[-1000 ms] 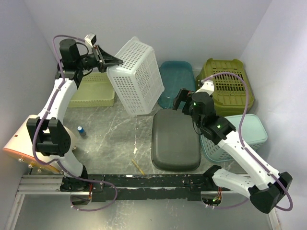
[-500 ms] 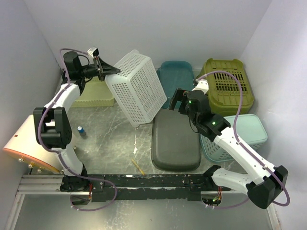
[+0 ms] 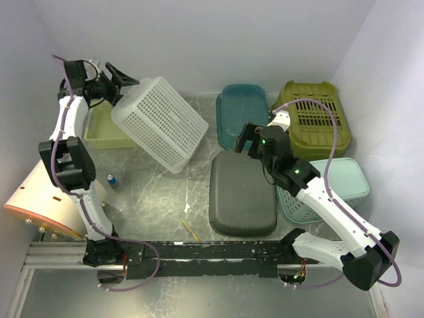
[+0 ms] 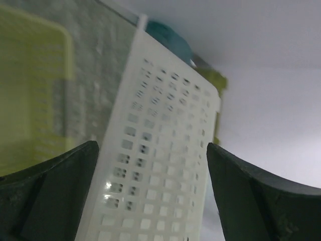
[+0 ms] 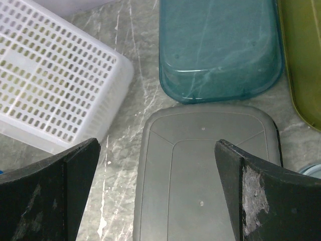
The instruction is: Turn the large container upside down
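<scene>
The large container, a white perforated basket (image 3: pixel 156 122), lies tilted at the back left, its closed bottom facing up and its lower corner near the table. The high end of it sits over the yellow-green tray (image 3: pixel 109 132). Just beyond that end my left gripper (image 3: pixel 121 75) stands open and grips nothing. In the left wrist view the basket wall (image 4: pixel 170 110) fills the space ahead of the spread left gripper (image 4: pixel 153 150). My right gripper (image 3: pixel 254 138) is open and holds nothing, hovering over an upturned grey tub (image 3: pixel 242 192). Its wrist view shows the open gripper (image 5: pixel 156 150) above the grey tub (image 5: pixel 205 165), with the basket (image 5: pixel 55 85) to the left.
An upturned teal tub (image 3: pixel 243 114) and an olive basket (image 3: pixel 313 118) stand at the back right. A pale teal basket (image 3: pixel 331 189) sits under the right arm. A small blue bottle (image 3: pixel 112 179), a yellow stick (image 3: pixel 191 230) and an orange-and-white box (image 3: pixel 33 202) lie near left.
My left gripper has opened and let go of the basket, and the arm swung back to the left. The basket tipped over leftward and dropped lower. The right arm barely moved.
</scene>
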Controlling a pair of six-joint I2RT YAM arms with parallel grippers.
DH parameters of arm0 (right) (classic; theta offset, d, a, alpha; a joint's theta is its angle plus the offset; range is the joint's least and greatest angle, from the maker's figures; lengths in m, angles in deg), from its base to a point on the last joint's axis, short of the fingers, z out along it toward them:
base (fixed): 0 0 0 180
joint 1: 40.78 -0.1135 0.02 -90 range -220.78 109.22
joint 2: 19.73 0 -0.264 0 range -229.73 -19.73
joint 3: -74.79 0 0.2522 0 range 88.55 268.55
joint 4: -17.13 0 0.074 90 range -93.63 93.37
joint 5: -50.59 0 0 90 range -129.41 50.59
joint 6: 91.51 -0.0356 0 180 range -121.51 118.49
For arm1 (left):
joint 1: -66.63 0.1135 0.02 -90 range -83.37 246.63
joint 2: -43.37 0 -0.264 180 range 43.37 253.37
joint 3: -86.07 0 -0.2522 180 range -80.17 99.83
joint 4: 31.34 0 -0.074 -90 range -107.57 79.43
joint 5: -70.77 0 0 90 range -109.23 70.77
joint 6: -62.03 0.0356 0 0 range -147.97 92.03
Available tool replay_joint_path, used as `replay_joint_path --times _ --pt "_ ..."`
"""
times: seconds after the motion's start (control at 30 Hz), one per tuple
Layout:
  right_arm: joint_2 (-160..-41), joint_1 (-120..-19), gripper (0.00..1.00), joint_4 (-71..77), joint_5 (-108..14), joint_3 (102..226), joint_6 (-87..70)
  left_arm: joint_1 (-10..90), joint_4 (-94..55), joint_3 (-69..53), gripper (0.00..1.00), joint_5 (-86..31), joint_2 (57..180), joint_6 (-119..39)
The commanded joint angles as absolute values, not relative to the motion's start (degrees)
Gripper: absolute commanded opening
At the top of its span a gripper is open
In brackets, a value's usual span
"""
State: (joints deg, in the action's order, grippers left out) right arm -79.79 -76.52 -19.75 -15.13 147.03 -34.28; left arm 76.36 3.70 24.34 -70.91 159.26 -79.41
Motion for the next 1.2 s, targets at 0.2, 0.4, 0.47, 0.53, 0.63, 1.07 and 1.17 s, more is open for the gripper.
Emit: replay_joint_path --times 0.2,0.4,0.47,0.53,0.63,1.07,1.17 --pt "-79.78 -76.51 1.0 -21.1 -13.68 146.22 -35.0 77.13 24.59 39.54 0.99 -48.98 160.77 -60.79" --pt "-80.16 -76.43 1.0 -20.81 -14.21 146.28 -34.56 76.93 25.23 39.93 0.99 -41.84 162.5 -58.4" --pt "-80.22 -76.45 1.0 -21.46 -14.05 146.29 -34.56 76.48 24.33 39.09 0.99 -37.42 161.83 -57.36" --pt "-80.04 -76.46 1.0 -21.88 -13.84 146.23 -34.64 75.95 23.4 38.4 0.99 -33.57 160.67 -55.85" --pt "-79.99 -76.48 1.0 -21.18 -14.3 144.14 -34.59 74.57 23.08 38.19 0.99 -28.16 157.93 -53.7" --pt "-112.65 -69.34 1.0 -1.32 -54.98 161.18 -22.05 69.72 17.26 6.2 0.99 -28.24 126.57 -50.72" --pt "-121.29 -67.01 1.0 1.28 -58.07 169.31 -22.76 69.65 17.93 0.82 0.99 -27.95 120.56 -49.52"
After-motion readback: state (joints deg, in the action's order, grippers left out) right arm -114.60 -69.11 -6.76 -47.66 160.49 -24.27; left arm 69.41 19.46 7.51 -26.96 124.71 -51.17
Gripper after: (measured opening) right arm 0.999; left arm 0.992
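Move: The large white container hangs tilted, about 10 cm back and 10 cm right of the left hand, its middle some 13 cm lower; the light green tray lies about 5 cm back and straight below it, roughly 22 cm down. From the right hand, the white container is some 28 cm left, 12 cm ahead and 14 cm below. The teal container sits about 18 cm straight ahead of the right hand and the grey one 10 cm straight back, both about 21 cm below. Leftward, away from the already released white container, the left hand pulls with open fingers about 9 cm, rolling some 45 degrees left side up, then draws back and rises. The right hand first nearly waits, then swings left, forward and down, roughly 10 cm each way, turning counter-clockwise towards the container's right corner, fingers wide open. ##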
